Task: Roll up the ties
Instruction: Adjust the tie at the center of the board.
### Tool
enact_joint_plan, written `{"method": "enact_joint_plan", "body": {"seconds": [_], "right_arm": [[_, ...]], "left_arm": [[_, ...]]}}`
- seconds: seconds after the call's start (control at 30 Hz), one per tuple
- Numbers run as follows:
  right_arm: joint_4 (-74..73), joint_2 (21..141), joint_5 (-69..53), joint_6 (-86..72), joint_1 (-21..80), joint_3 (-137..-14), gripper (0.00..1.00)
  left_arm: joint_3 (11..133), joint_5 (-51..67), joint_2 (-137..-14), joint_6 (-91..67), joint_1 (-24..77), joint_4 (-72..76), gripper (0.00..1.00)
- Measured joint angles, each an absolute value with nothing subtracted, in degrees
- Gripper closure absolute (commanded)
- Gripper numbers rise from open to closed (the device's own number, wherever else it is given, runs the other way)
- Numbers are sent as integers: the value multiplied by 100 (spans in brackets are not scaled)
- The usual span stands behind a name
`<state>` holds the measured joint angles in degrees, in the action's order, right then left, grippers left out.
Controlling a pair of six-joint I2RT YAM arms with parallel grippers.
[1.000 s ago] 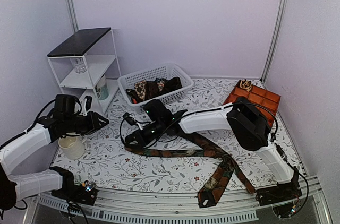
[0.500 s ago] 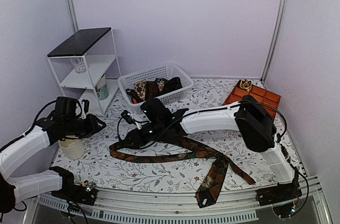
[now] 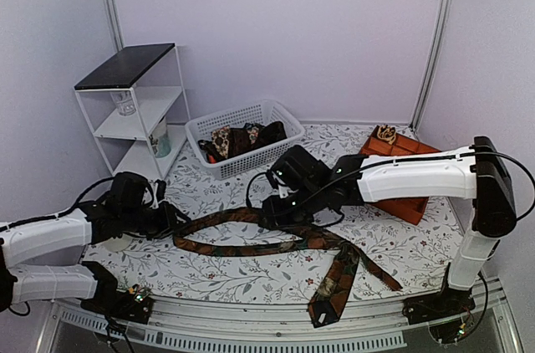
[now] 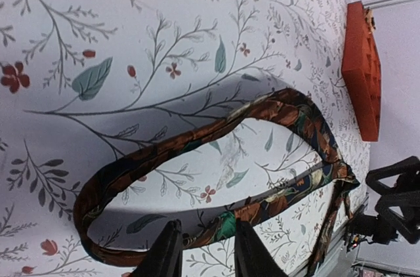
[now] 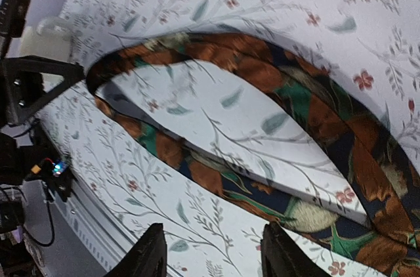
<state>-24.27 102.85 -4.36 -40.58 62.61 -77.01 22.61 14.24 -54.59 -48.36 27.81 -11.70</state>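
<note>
A dark brown, green and rust tie (image 3: pixel 242 248) lies on the flowered table, doubled into a long flat loop. Its wide end (image 3: pixel 330 294) sits near the front edge. My left gripper (image 3: pixel 170 221) is low at the loop's left bend. In the left wrist view it (image 4: pixel 205 228) is open, and the tie's near strand (image 4: pixel 289 109) runs under the gap between its fingers. My right gripper (image 3: pixel 272 211) hangs over the loop's right part. It (image 5: pixel 215 231) is open and holds nothing, with the tie (image 5: pixel 302 103) just beyond its tips. More ties fill the white basket (image 3: pixel 276 115).
An orange tray (image 3: pixel 401 161) at the back right holds a rolled tan tie (image 3: pixel 386 133). A white shelf unit (image 3: pixel 134 102) stands at the back left. A pale cup (image 5: pixel 39 37) sits by my left arm. The metal front rail (image 3: pixel 276 332) borders the table.
My right gripper has opened, let go of the tie and drawn back to the right. My left arm has come down and right to the tie's folded end.
</note>
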Motion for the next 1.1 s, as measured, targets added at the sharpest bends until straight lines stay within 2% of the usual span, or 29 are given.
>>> {"method": "enact_joint_plan", "body": {"seconds": [0.17,0.23,0.33,0.93,1.1], "right_arm": [[-2956,10283,-438,-4442,6401,-7310,85],[-3006,10283,-554,-4480,6482,-7220,93],[-3039,10285,-746,-4523,6622,-7199,99],[-3988,10497,-939,-4825,6796,-6471,100],[-4219,10492,-908,-4866,6783,-6488,100]], "left_arm": [[2104,1608,-5937,-4963,2788,-701,85],[2130,1603,-6093,-4919,2788,-550,89],[2239,1575,-6366,-4772,2786,-377,90],[2237,1426,-7175,-4112,2163,217,98],[2255,1529,-7575,-3955,2110,266,97]]}}
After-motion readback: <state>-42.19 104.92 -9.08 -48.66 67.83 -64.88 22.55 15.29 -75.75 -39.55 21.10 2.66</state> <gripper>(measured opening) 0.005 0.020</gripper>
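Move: The tie's wide tail lies about 12 cm back and 16 cm to the right of the right hand, some 12 cm lower; the tie's crossing is about 17 cm right and level with the hand, while the loop's near strand passes almost straight below. The left hand has the loop's left bend about 8 cm below, 2 cm ahead and 1 cm left of it, with the mug roughly 15 cm to its left and 1 cm back. The open, empty right hand swings back, down and to the right by some 10 cm each way from above the loop, shutting its fingers on nothing early on and tipping about 30 degrees until they point nearly straight down, so that they end low over the board on the near side of the loop's near strand, just left of the wide tail. Meanwhile the left hand sinks about 6 cm and works some 4 cm forward, drifting slightly left and closing its partly open fingers, to bring the shut tips down beside the loop's far strand near its left bend; whether they touch the tie can't be seen. ##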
